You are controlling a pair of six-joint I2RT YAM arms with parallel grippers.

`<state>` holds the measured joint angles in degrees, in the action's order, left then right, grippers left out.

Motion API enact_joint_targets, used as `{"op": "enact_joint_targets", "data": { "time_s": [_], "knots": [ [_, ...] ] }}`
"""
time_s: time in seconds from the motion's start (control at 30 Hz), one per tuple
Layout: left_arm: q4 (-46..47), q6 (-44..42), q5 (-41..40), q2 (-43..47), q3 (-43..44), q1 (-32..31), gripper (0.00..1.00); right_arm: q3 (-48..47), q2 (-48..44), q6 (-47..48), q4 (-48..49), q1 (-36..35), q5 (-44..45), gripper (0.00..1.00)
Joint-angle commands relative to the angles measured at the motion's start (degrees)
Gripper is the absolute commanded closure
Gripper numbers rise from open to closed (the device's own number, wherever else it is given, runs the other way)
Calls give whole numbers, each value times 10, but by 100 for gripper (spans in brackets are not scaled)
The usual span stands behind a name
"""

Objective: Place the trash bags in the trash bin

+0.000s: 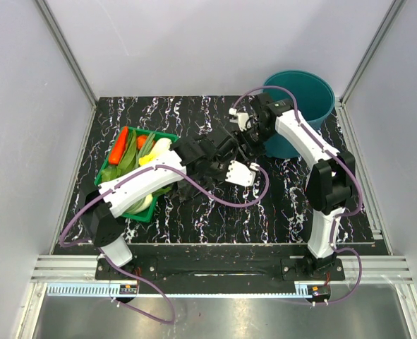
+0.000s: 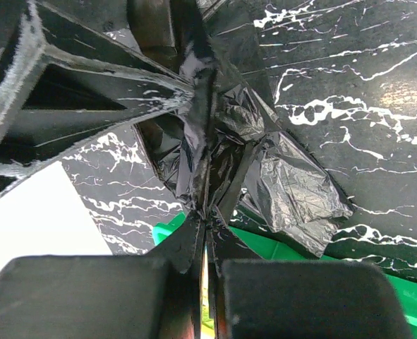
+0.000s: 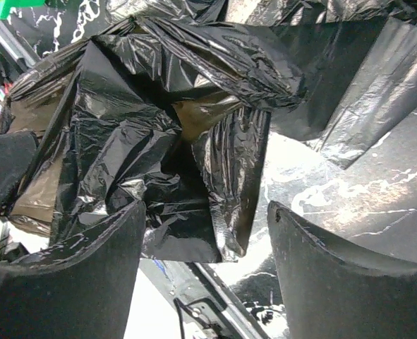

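The teal trash bin (image 1: 303,106) stands upright at the back right of the table. A crinkly black trash bag (image 1: 229,147) hangs between both grippers at the table's middle, left of the bin. My left gripper (image 1: 221,151) is shut on a gathered fold of the bag (image 2: 286,183); its jaws (image 2: 209,219) pinch the film tight. My right gripper (image 1: 245,138) is open, and its fingers (image 3: 208,208) stand wide either side of the bag's lower folds (image 3: 159,127) without pinching them. I cannot tell a second bag apart from this one.
A shallow green tray (image 1: 155,134) of vegetables, with a carrot (image 1: 118,145), sits at the left under the left arm; its edge shows in the left wrist view (image 2: 300,247). The black marbled tabletop (image 1: 215,212) ends at grey walls behind and to the sides.
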<state>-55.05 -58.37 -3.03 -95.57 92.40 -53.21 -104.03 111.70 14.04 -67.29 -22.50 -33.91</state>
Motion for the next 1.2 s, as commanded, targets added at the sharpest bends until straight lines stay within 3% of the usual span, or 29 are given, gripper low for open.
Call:
{"op": "enact_joint_targets", "data": {
  "time_s": [0.0,0.2,0.27,0.6,0.87,1.17],
  "knots": [
    [39,19,-22,0,-1,-5,100,21,-34,-9,30,0,-40,35],
    [46,26,-29,5,-2,-5,100,51,-40,0,50,0,21,89],
    [43,26,-33,8,-2,-6,100,53,-49,5,57,0,59,100],
    [-28,31,6,37,-24,-5,100,8,-85,74,121,1,326,100],
    [-61,24,12,66,-93,-3,100,-14,-94,115,148,4,424,100],
    [-73,39,4,82,-100,8,100,7,-121,133,158,16,471,100]
  ]
}}
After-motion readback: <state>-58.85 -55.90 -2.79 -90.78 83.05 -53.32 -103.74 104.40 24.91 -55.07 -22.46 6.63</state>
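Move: The black bag's loose upper edge hangs right at the open right fingers, about 2 cm below the hand point. From the left hand, which already has the gathered bag shut in its fingers, that edge is some 4 cm ahead, 9 cm to the right and 6 cm lower. The trash bin's middle is about 13 cm ahead and 14 cm right of the right hand, near its height; the vegetable tray sits roughly 22 cm left, 4 cm ahead and 15 cm below the left hand. The right hand sinks about 2.5 cm while its fingers close and pinch the bag's loose edge, then draws that edge forward, right and up, some 15 cm in all, towards the near left side of the bin, the wrist swinging some 45 degrees so the fingers point less leftward and more forward. The left hand keeps its shut grip on the gathered bag and, after a brief slight advance, pulls the other way, about 6 cm left, back and down towards the tray side. ##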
